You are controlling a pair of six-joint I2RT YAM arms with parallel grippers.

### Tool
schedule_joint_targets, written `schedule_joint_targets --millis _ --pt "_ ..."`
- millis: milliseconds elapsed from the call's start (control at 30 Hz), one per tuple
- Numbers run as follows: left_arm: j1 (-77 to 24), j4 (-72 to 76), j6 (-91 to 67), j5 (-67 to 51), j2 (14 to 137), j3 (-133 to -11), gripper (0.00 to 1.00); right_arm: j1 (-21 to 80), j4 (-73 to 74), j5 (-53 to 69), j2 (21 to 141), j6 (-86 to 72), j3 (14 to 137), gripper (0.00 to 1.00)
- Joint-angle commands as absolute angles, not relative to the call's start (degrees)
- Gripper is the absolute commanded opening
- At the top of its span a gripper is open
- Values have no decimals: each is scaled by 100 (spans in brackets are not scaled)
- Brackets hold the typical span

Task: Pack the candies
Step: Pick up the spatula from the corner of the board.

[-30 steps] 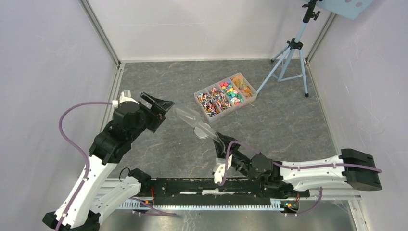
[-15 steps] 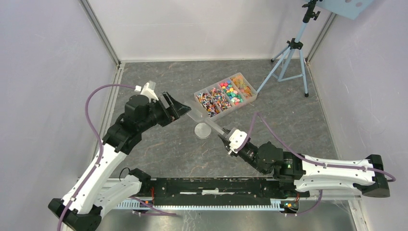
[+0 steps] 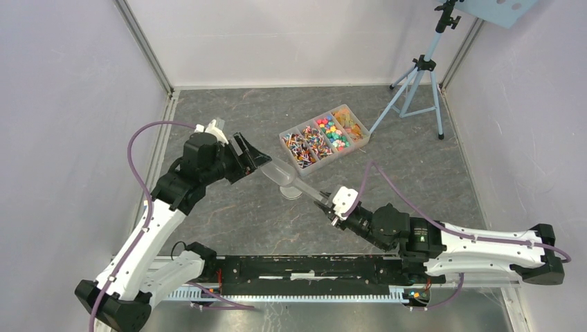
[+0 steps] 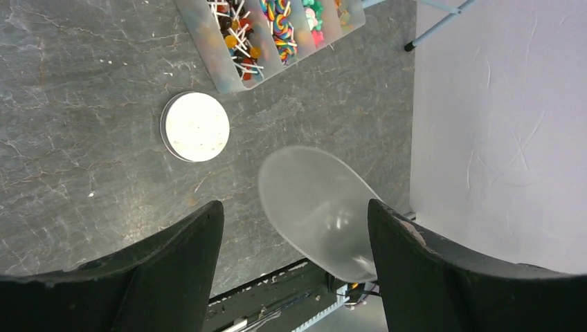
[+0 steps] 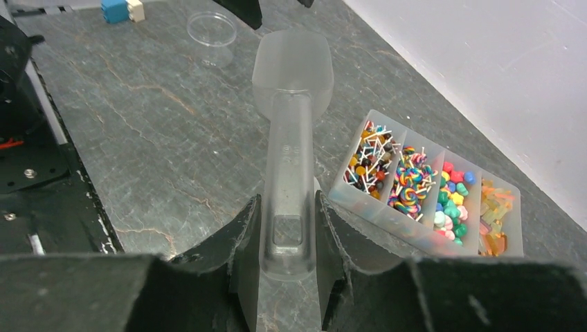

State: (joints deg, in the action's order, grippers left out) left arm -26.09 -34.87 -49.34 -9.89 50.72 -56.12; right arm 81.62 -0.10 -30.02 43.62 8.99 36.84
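Observation:
The candies (image 3: 322, 138) fill a clear tray (image 3: 353, 119) with several compartments at the table's middle back; they also show in the left wrist view (image 4: 256, 34) and the right wrist view (image 5: 415, 183). My right gripper (image 3: 331, 207) (image 5: 287, 207) is shut on the handle of a translucent plastic scoop (image 3: 280, 174) (image 5: 289, 76). The scoop's bowl (image 4: 318, 207) hangs above the table between the fingers of my open left gripper (image 3: 259, 160) (image 4: 294, 206), close to one finger; I cannot tell if it touches. The bowl looks empty.
A small round dish or lid (image 3: 293, 192) (image 4: 196, 126) (image 5: 211, 29) lies on the table under the scoop, just in front of the tray (image 5: 360, 200). A tripod (image 3: 422, 76) stands at the back right. Walls close in on three sides.
My right arm turned its gripper and moved the scoop only a little. My left gripper came in around the scoop's bowl and its fingers narrowed slightly.

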Motion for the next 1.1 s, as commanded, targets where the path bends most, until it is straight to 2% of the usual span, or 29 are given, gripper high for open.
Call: schedule_joint_targets --millis 0,200,367,567,667,700,867,933,1067 --pt "-2182 -3460 -4608 -1700 5184 -5801 80 8148 -220 -2827 4083 766 3858 0" --pt "-1834 -2699 -5169 -2781 5198 -5266 71 8143 -276 -2721 3978 712 3833 0" --pt "-1615 -2061 -5832 -3397 5091 -4878 51 8139 -352 -2726 3956 712 3747 0" --pt "-1543 -1606 -6430 -3733 4929 -4516 32 7948 -438 -2442 3948 639 3674 1" --pt "-1500 -1143 -6951 -3950 4873 -4194 7 7704 -360 -2164 3921 487 3722 10" --pt "-1474 -973 -7180 -4032 4865 -4082 3 7560 -191 -2020 3949 397 3827 14" --pt "-1442 -311 -8153 -4226 4723 -3587 2 6882 759 -1100 4184 23 4535 50" --pt "-1433 -338 -8303 -4155 4626 -3545 2 6804 797 -945 4221 60 4605 59" --pt "-1430 -860 -8224 -4003 4557 -3750 2 6763 1305 -783 4670 416 5093 69"
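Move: Lying almost level between the hands, the spatula is held at its handle end by the right fingers; its middle is about 8 cm right of the left hand, 4 cm back and 2 cm lower, with the bowl just off the open left fingers. From the left hand, the round white tin is on the table some 8 cm ahead, 8 cm right and 24 cm below. From the right hand, the spatula's middle is 5 cm ahead and 7 cm left, about level. Closing from wide open to shut, the left fingers pinch the rim of the spatula's bowl while that hand eases down and right about 2 cm each way, rolling some 30 degrees so its left side drops. The right hand keeps the handle, rising a little, then opens late, lets go and shifts about 1.5 cm forward and up again, the handle end still between its spread fingers. ##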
